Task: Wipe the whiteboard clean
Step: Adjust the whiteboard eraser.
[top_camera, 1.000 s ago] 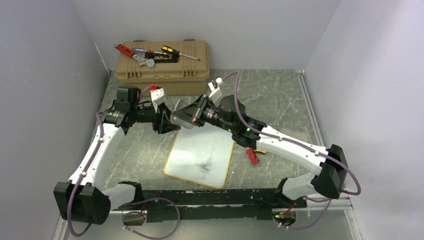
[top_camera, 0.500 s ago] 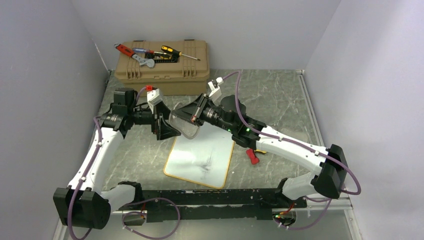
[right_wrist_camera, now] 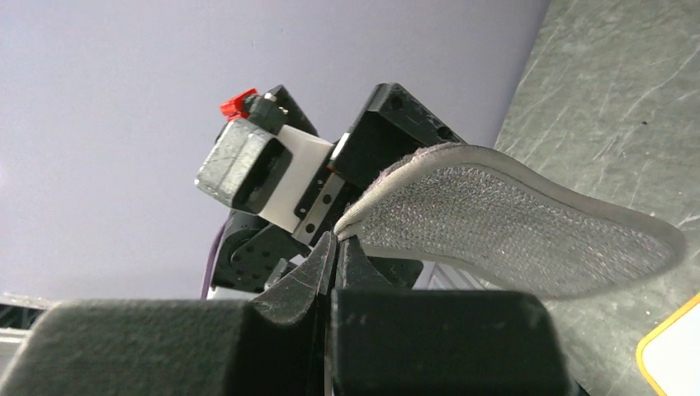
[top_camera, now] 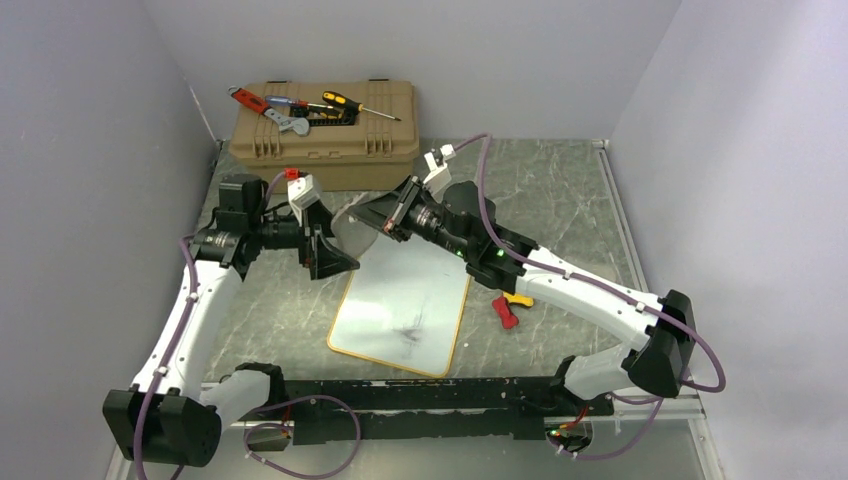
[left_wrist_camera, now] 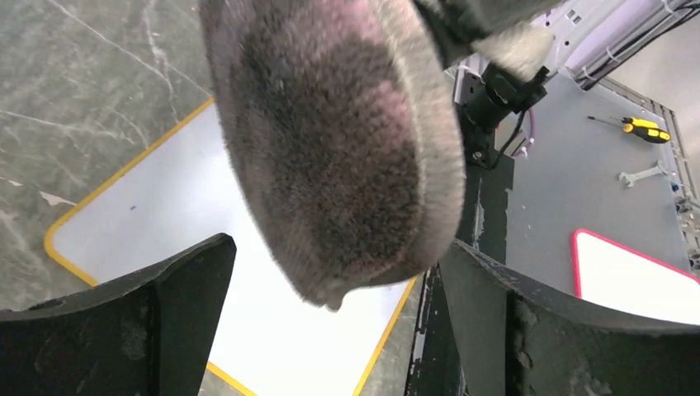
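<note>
The whiteboard point(top_camera: 400, 300), white with a thin orange-yellow frame, lies flat at the table's middle and shows a faint grey smudge. It also appears in the left wrist view as the whiteboard point(left_wrist_camera: 173, 214), and one corner of it point(right_wrist_camera: 677, 363) shows in the right wrist view. My right gripper point(top_camera: 378, 214) point(right_wrist_camera: 337, 241) is shut on the edge of a grey fuzzy eraser pad point(top_camera: 352, 232) point(right_wrist_camera: 512, 227), which hangs above the board's far end. My left gripper point(top_camera: 338, 256) point(left_wrist_camera: 337, 252) stands open just left of the pad point(left_wrist_camera: 338, 140), its fingers apart on either side and not touching it.
A tan toolbox point(top_camera: 325, 130) at the back left carries screwdrivers and a wrench on its lid. A red-and-yellow tool point(top_camera: 508, 308) lies on the table just right of the board. Walls close in on the left, back and right.
My left gripper has opened and let go of the pad. The right gripper has risen and moved toward the back with the pad.
</note>
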You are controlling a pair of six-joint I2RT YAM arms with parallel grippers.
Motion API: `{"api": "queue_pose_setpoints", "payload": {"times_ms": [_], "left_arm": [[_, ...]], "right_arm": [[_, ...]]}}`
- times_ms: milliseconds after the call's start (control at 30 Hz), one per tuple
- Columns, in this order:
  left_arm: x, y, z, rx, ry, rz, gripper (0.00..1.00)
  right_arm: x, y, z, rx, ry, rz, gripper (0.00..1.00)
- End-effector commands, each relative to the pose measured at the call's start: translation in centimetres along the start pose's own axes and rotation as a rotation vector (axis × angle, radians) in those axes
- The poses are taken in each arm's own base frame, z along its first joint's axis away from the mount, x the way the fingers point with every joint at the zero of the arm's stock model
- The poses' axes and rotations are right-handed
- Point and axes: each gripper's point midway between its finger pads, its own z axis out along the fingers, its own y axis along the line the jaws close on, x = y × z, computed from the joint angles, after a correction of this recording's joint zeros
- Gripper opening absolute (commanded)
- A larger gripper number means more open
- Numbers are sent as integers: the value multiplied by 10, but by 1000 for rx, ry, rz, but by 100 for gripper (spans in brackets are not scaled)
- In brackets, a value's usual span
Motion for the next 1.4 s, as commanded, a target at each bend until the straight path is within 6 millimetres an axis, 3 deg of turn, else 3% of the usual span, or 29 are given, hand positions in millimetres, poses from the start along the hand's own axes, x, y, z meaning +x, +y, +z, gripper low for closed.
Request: {"api": "queue_pose_setpoints", "payload": {"times_ms": [0, 300, 500, 600, 700, 733, 767, 900, 1000, 1067, 1167, 1233, 1367], "left_arm": [[-32, 2, -5, -40, -47, 61, 99], [-37, 23, -5, -132, -58, 38, 97], [-36, 17, -2, -84, -68, 25, 97], [-32, 20, -3, -92, -52, 52, 80], [-27, 32, -3, -140, -33, 71, 53], [-25, 37, -4, -163, -27, 74, 32], [-25, 43, -5, -195, -22, 74, 4], [-32, 55, -11, -266, -2, 148, 0], [-46, 64, -20, -323, 24, 284, 0], [-54, 68, -26, -361, 39, 382, 0], [-59, 73, -30, -378, 58, 469, 0], [-57, 73, -30, -375, 69, 487, 0], [-48, 76, -30, -378, 89, 499, 0]], "right_arm": [[-23, 36, -6, -69, -71, -4, 0], [-12, 41, 4, -122, -19, 75, 0], [-9, 40, 10, -120, -11, 90, 0], [-8, 43, 11, -129, 2, 97, 0], [-8, 47, 10, -135, 2, 93, 0], [-8, 48, 9, -135, 1, 93, 0], [-8, 48, 7, -133, -1, 93, 0], [-7, 36, 0, -94, -4, 91, 0], [-7, 8, -11, -1, -6, 110, 1], [-4, -9, -16, 44, 5, 138, 31], [-3, -11, -14, 41, 14, 137, 56], [-6, -1, -7, 26, 16, 116, 66], [-10, 18, 7, -23, 12, 103, 73]]}}
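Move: The eraser hangs from my closed right fingers, its middle some 6 cm straight below them. From my open left hand, whose fingers point to the right, its middle lies about 3 cm to the right, 2 cm ahead and 4 cm higher. The whiteboard's middle is roughly 10 cm right of my left hand, 6 cm back and 26 cm below; the toolbox stands about 28 cm ahead, 4 cm left and 18 cm lower. I bring my left hand forward about 4 cm to the eraser and shut its fingers on the near end while my right hand keeps its pinch, easing slightly left. Then my right fingers open and let go, dipping 2 cm and backing off to the right, and my left hand carries the eraser another 4 cm forward, also left and a little up, rolling my wrist some 30 degrees over the whole reach. ##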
